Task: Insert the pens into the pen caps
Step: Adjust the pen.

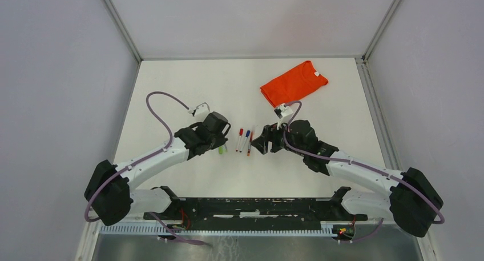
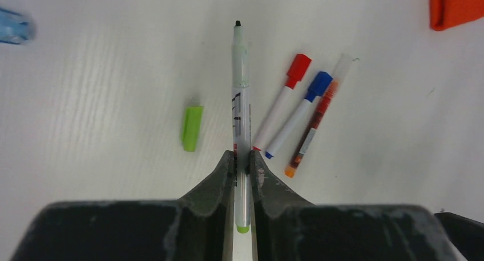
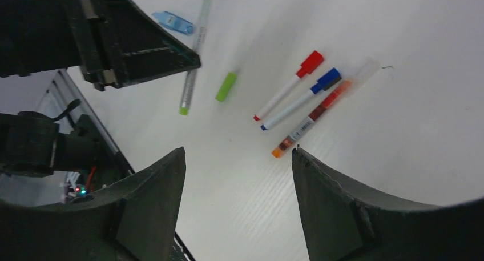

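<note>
My left gripper (image 2: 242, 155) is shut on a green pen (image 2: 241, 95), its bare dark tip pointing away from me. The green pen cap (image 2: 192, 128) lies loose on the table just left of that pen, apart from it. To the right lie a red-capped pen (image 2: 282, 101), a blue-capped pen (image 2: 297, 115) and an orange pen (image 2: 313, 127) under a clear cap. My right gripper (image 3: 238, 152) hangs open above the table, empty, with the orange pen (image 3: 311, 121) just beyond its right finger. From above, both grippers (image 1: 224, 136) (image 1: 263, 142) flank the pens (image 1: 245, 140).
A folded orange shirt (image 1: 294, 82) lies at the back right of the table. A small translucent blue piece (image 3: 173, 22) sits well to the left of the green pen. Grey walls enclose the table on three sides.
</note>
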Motion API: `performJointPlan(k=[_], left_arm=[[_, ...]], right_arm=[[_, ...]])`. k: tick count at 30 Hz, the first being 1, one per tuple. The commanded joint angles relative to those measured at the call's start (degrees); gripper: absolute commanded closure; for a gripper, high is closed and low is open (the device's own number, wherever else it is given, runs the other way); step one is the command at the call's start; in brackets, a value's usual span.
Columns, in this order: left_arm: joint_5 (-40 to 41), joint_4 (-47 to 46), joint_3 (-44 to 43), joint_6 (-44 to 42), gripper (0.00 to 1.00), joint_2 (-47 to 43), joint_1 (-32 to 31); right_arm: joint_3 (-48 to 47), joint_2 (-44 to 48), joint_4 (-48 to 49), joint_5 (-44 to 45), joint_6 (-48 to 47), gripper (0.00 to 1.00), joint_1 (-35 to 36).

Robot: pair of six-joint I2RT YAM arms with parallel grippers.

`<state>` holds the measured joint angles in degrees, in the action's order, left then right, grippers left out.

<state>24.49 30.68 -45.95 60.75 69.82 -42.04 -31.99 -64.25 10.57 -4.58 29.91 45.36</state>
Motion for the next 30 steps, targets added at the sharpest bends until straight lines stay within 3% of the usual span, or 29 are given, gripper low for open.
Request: performJointPlan(k=[1,16,30], left_arm=[[-5.0,-11.0,-3.5,-6.1,0.91,2.9,-1.2],[-17.4,-23.6,-4.8,-11.3,0.92,5.7,-2.6],[-18.3,-25.5,-3.3,-11.7,0.92,4.3,-2.9]], right_arm=[[1.3,-1.9,12.3,-9.2,7.6,0.26,0.2],[1.6,-10.3,21.7,-15.1,14.0,0.30,-2.2],[-0.1,-15.9,25.7,-15.2,15.5,0.52,-3.2]])
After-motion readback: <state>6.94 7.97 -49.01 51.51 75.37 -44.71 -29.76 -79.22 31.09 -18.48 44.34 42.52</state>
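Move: The left hand already holds the uncapped pen and takes it to the open right gripper, some 15 cm to its right, 4 cm back and 4 cm higher. The pen's green end lies roughly 15 cm left of the right hand, level fore and aft, 7 cm below. From the left hand, about 9 cm lower, the green cap is 2 cm left and 1 ahead; the red-capped pen 6 right, 3 ahead; the orange pen 10 right, 3 ahead. Rightwards about 11 cm and up some 5, the left hand carries the gripped pen over the red-capped pen to the right gripper, turning clockwise roughly 20 degrees and easing to a stop. The right hand comes left 4 cm, rises slightly, then sinks about 3 cm to the pen's green end, rolling its left side up and narrowing its fingers to about half open; contact can't be seen. ##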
